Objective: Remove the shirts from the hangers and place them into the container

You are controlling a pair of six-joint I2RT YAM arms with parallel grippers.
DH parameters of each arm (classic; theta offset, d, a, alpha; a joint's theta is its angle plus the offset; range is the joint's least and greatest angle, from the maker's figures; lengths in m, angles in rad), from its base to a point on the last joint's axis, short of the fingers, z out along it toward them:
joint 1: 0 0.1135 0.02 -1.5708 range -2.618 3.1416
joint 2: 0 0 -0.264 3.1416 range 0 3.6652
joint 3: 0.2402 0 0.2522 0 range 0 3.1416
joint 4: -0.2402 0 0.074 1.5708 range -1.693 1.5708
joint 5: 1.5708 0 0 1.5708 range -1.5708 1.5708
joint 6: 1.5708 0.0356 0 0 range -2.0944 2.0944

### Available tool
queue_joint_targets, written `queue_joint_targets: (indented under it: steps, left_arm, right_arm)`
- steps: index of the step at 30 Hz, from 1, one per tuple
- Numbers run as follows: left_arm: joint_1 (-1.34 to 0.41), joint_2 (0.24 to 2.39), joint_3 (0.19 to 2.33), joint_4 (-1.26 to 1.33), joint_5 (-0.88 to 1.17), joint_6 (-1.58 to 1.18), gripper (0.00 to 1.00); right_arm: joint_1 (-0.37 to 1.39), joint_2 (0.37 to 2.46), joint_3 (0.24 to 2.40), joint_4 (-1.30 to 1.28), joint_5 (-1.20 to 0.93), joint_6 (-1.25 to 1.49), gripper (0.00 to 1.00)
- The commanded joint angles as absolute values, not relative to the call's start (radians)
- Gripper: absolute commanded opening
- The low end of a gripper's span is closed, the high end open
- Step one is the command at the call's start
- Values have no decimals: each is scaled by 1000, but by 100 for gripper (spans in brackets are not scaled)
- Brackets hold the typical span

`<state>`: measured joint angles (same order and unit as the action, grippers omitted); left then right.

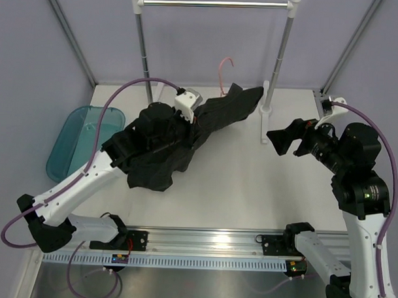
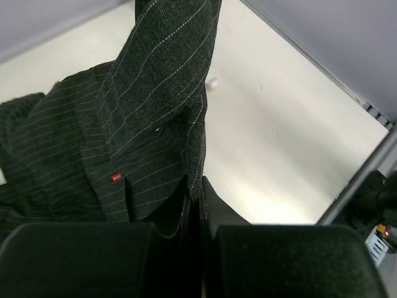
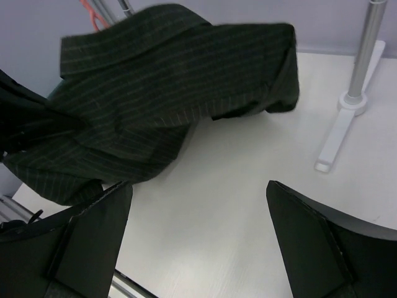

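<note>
The black pinstriped shirt (image 1: 186,139) is held up off the table between the tub and the rail's right post, its lower end bunched on the table. My left gripper (image 1: 199,116) is shut on a fold of the shirt (image 2: 124,143), the cloth pinched between the fingertips (image 2: 200,208). Behind the shirt's raised far end the pink hanger hook (image 1: 222,70) sticks up; the rest of the hanger is hidden by fabric. The teal container (image 1: 81,140) sits at the left. My right gripper (image 1: 283,140) hangs open to the right of the shirt (image 3: 161,93), holding nothing.
A metal rail (image 1: 217,3) on two posts spans the back. The right post's white foot (image 1: 264,122) stands between the shirt and my right gripper. Purple walls close in the back and sides.
</note>
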<state>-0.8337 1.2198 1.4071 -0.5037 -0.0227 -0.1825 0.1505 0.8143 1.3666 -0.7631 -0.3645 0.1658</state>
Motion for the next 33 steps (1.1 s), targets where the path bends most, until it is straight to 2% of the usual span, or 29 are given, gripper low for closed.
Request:
queue_joint_targets:
  steps: [1, 13, 17, 28, 31, 33]
  left_arm:
    - [-885, 1212, 1382, -359, -35, -222, 0]
    - [-1077, 1301, 1362, -324, -101, -224, 0]
    - [-1095, 1319, 1370, -324, -97, -230, 0]
    - [-1131, 1324, 1376, -339, -109, -236, 0]
    - [-1134, 1321, 1374, -342, -110, -238, 0]
    - [-1137, 1318, 1373, -342, -118, -239, 0]
  right_arm:
    - [161, 827, 1353, -686, -443, 202, 99]
    - [239, 907, 1355, -600, -407, 202, 99]
    - [278, 943, 1361, -569, -393, 210, 95]
    - [376, 1025, 1385, -517, -347, 207, 74]
    - [383, 1035, 1385, -505, -342, 204, 67]
    - [391, 1046, 1387, -500, -341, 203, 58]
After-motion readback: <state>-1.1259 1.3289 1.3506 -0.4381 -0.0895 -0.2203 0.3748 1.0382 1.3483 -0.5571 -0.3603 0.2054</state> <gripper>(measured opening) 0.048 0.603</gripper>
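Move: The pink hanger, still inside the shirt, stands about 14 cm ahead and 18 cm to the left of the right hand, perhaps 2 cm higher; the draped shirt end is nearer, some 10 cm ahead and 9 cm left, 2 cm lower. From the left hand, already gripping the shirt, the hanger lies about 9 cm ahead, 8 cm right and 5 cm above, and the container 7 cm ahead, 37 cm left and 30 cm below. The shirt with its hanger is brought across to the right hand: the left hand keeps its pinch on the cloth and draws it right, back and down, about 12 cm in all, turning slightly clockwise, then nearly stops. The right hand reaches left and forward to meet the hanger, roughly 9 cm, sinking a little and turning some 10 degrees counter-clockwise, its wide-open fingers part-closing around the hanger's neck. ##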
